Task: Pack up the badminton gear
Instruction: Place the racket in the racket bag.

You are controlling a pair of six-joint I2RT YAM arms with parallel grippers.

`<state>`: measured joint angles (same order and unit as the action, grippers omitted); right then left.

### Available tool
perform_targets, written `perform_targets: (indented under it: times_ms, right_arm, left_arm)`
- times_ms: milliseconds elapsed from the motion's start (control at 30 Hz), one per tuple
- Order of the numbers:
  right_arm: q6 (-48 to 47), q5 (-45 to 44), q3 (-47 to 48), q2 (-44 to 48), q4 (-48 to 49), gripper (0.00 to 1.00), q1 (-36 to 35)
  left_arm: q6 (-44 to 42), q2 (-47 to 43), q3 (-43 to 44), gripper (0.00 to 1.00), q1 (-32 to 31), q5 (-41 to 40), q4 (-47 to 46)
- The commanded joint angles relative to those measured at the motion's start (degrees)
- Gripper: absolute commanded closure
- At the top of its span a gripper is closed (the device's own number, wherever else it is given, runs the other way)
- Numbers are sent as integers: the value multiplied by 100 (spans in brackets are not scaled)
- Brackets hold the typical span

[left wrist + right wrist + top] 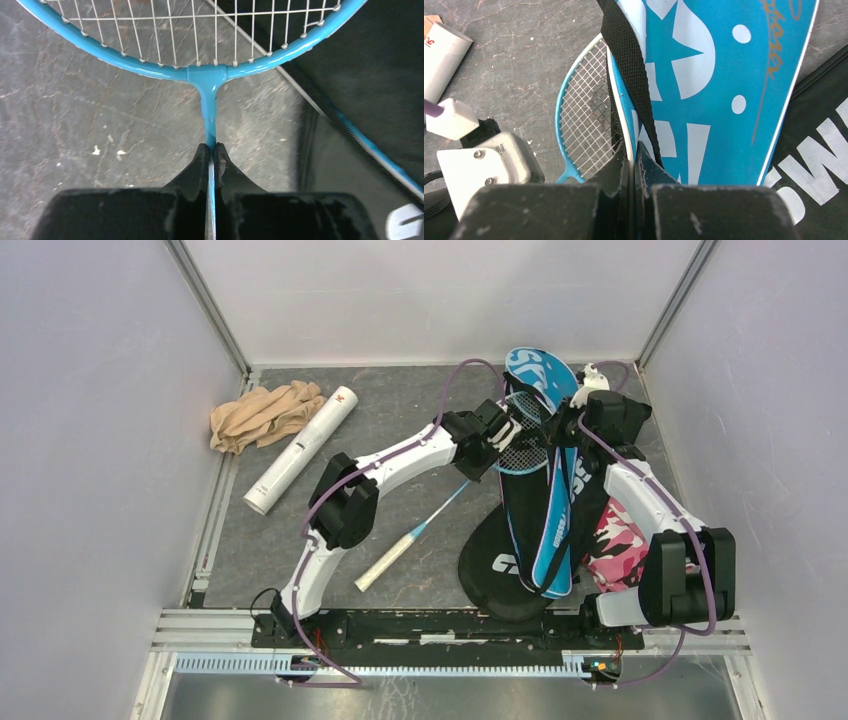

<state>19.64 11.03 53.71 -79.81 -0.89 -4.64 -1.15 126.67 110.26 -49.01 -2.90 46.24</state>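
Note:
The blue racket (205, 75) is held just above the table, its head (584, 110) partly tucked under the edge of the blue "SPORT" cover (719, 75). My left gripper (210, 146) is shut on the racket's thin shaft just below the throat. My right gripper (632, 147) is shut on the white-piped edge of the blue cover, beside its black strap (626, 55). In the top view the racket's white handle (385, 565) points to the near left. The black "CROSSWAY" cover (495, 575) lies under the blue one. The long white tube (300, 450) rests at the left.
A tan cloth bundle (262, 415) lies at the back left beside the tube. A pink camouflage cloth (618, 540) sits under my right arm. A small white part of my right gripper is at the back right. Walls enclose three sides.

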Motion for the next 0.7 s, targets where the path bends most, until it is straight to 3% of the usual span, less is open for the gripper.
perform_targets:
  times_ms: [0, 233, 533, 667]
  right_arm:
    - [102, 216, 54, 11, 546, 100, -98]
    - [166, 311, 49, -145, 587, 100, -99]
    - [104, 413, 136, -266, 539, 100, -96]
    - [84, 480, 249, -372, 490, 100, -71]
  left_arm:
    - [866, 164, 823, 98, -38, 709, -305]
    - [1504, 593, 1418, 98, -19, 1198, -574]
    - [1963, 897, 1203, 98, 135, 2105, -1916]
    - [2205, 1004, 916, 88, 202, 2693, -2553]
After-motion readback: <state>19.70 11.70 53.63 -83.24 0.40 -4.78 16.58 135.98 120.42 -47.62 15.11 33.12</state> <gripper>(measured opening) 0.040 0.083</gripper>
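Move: The open racket bag's inside lies about 14 cm to my left hand's right, roughly level fore and aft and some 5 cm lower. I still grip the racket by its shaft with that hand. The blue flap's raised edge is 8 cm ahead, 18 cm right and about 8 cm higher. The black bag's round end sits 20 cm back and 8 cm right. From my right hand, the bag's inside is 8 cm back, 4 cm left and 12 cm down. My left hand carries the racket about 10 cm to the right, in over the open bag, rising a couple of centimetres and then easing back down. It rolls some 25 degrees, left side sinking, and brings the shaft more into line with the bag; the grip just starts to slacken at the end. My right hand keeps pinching the flap's edge and strap while sinking about 2 cm. ##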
